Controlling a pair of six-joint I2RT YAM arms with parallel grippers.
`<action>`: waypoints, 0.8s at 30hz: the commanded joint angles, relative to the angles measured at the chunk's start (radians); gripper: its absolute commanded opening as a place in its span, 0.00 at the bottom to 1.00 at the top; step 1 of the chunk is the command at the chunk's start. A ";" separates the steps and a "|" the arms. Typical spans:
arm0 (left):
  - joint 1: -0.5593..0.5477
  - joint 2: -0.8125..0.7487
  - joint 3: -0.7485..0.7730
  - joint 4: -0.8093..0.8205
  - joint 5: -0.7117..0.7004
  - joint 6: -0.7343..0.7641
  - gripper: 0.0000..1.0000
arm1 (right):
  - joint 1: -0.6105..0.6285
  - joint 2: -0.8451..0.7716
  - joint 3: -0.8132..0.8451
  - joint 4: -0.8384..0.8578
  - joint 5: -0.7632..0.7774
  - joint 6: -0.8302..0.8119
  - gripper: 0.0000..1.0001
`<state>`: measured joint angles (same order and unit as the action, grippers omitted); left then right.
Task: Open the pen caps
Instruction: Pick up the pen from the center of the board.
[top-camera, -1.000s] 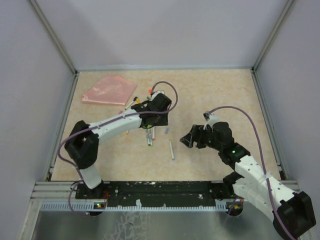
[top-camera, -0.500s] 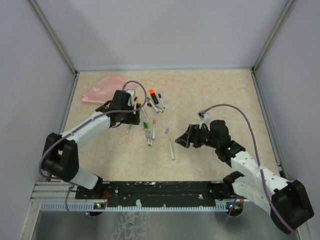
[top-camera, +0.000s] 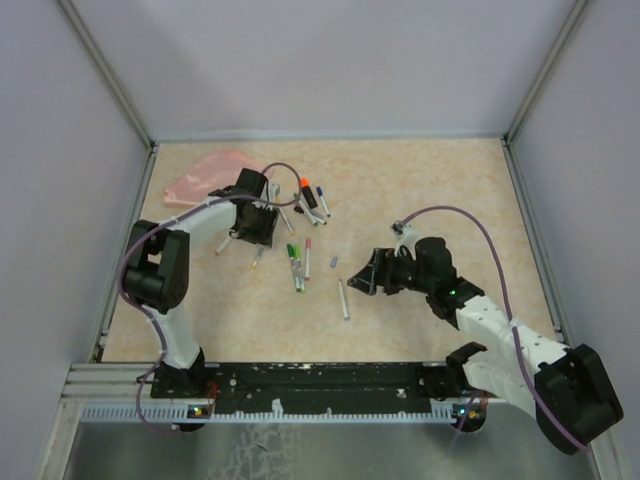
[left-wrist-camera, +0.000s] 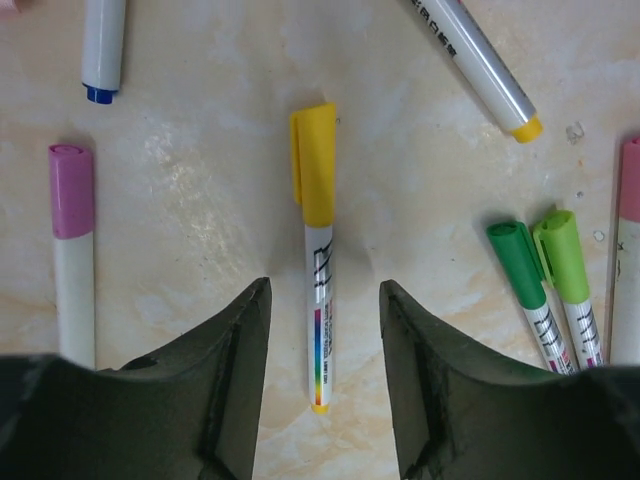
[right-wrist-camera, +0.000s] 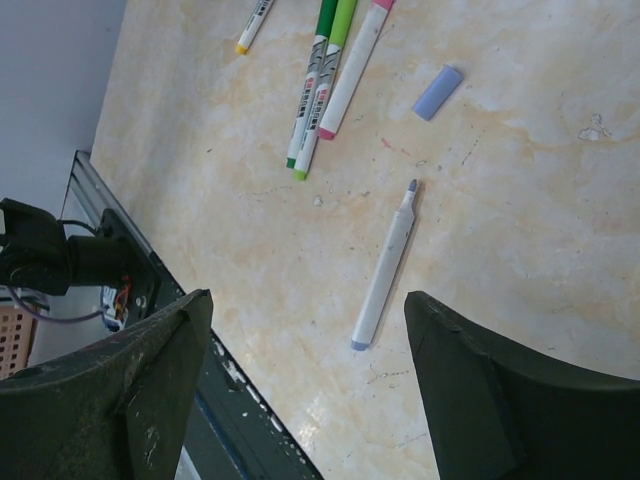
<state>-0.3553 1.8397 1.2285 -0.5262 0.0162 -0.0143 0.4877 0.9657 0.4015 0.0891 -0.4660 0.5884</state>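
Note:
In the left wrist view a white pen with a yellow cap (left-wrist-camera: 315, 165) lies on the table. Its barrel (left-wrist-camera: 320, 320) runs between the fingers of my left gripper (left-wrist-camera: 325, 300), which is open and touches nothing. Around it lie pens with a pink-purple cap (left-wrist-camera: 70, 190), a dark green cap (left-wrist-camera: 515, 255) and a light green cap (left-wrist-camera: 560, 250). From above, my left gripper (top-camera: 255, 225) hovers over the pen cluster. My right gripper (right-wrist-camera: 308, 300) (top-camera: 365, 283) is wide open and empty above an uncapped pen (right-wrist-camera: 385, 270), whose loose lilac cap (right-wrist-camera: 438, 92) lies apart.
A flat pink pouch (top-camera: 205, 175) lies at the back left, just behind my left arm. More pens, one with an orange cap (top-camera: 305, 190), lie right of the left gripper. The black base rail (top-camera: 320, 380) runs along the near table edge.
My left arm swung from the table's middle to the left, over the pens near the pouch. Its jaws widened, then narrowed around the yellow-capped pen. The right gripper crept slightly left.

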 joint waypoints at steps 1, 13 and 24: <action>0.010 0.040 0.058 -0.035 0.000 0.041 0.50 | -0.005 0.009 0.060 0.060 -0.005 -0.003 0.78; 0.010 0.070 0.026 -0.036 -0.002 0.032 0.30 | -0.006 0.060 0.086 0.092 -0.018 -0.005 0.78; 0.010 -0.082 -0.052 -0.003 0.016 -0.002 0.00 | -0.003 0.070 0.148 0.150 -0.089 0.004 0.77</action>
<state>-0.3508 1.8507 1.2106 -0.5182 0.0082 -0.0010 0.4877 1.0428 0.4740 0.1459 -0.5041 0.5884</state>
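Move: The yellow-capped pen is practically between my left fingers: its middle is about 1 cm ahead and roughly 1 cm below them. The purple-capped pen lies about 8 cm to their left and 2 cm ahead, the dark green pen 8 cm right and 6 cm back, and the yellow-ended marker 6 cm right and 9 cm ahead. From my right hand the yellow-capped pen is about 25 cm left, 6 cm ahead and 10 cm below. I ease my left hand down about 1 cm over the yellow-capped pen, then shut its half-open fingers from either side, pinching the barrel a little below the cap near mid-length and keeping the fingers pointing steeply down. Meanwhile my right hand, empty and open, drifts up about 2 cm and a little forward and left. ##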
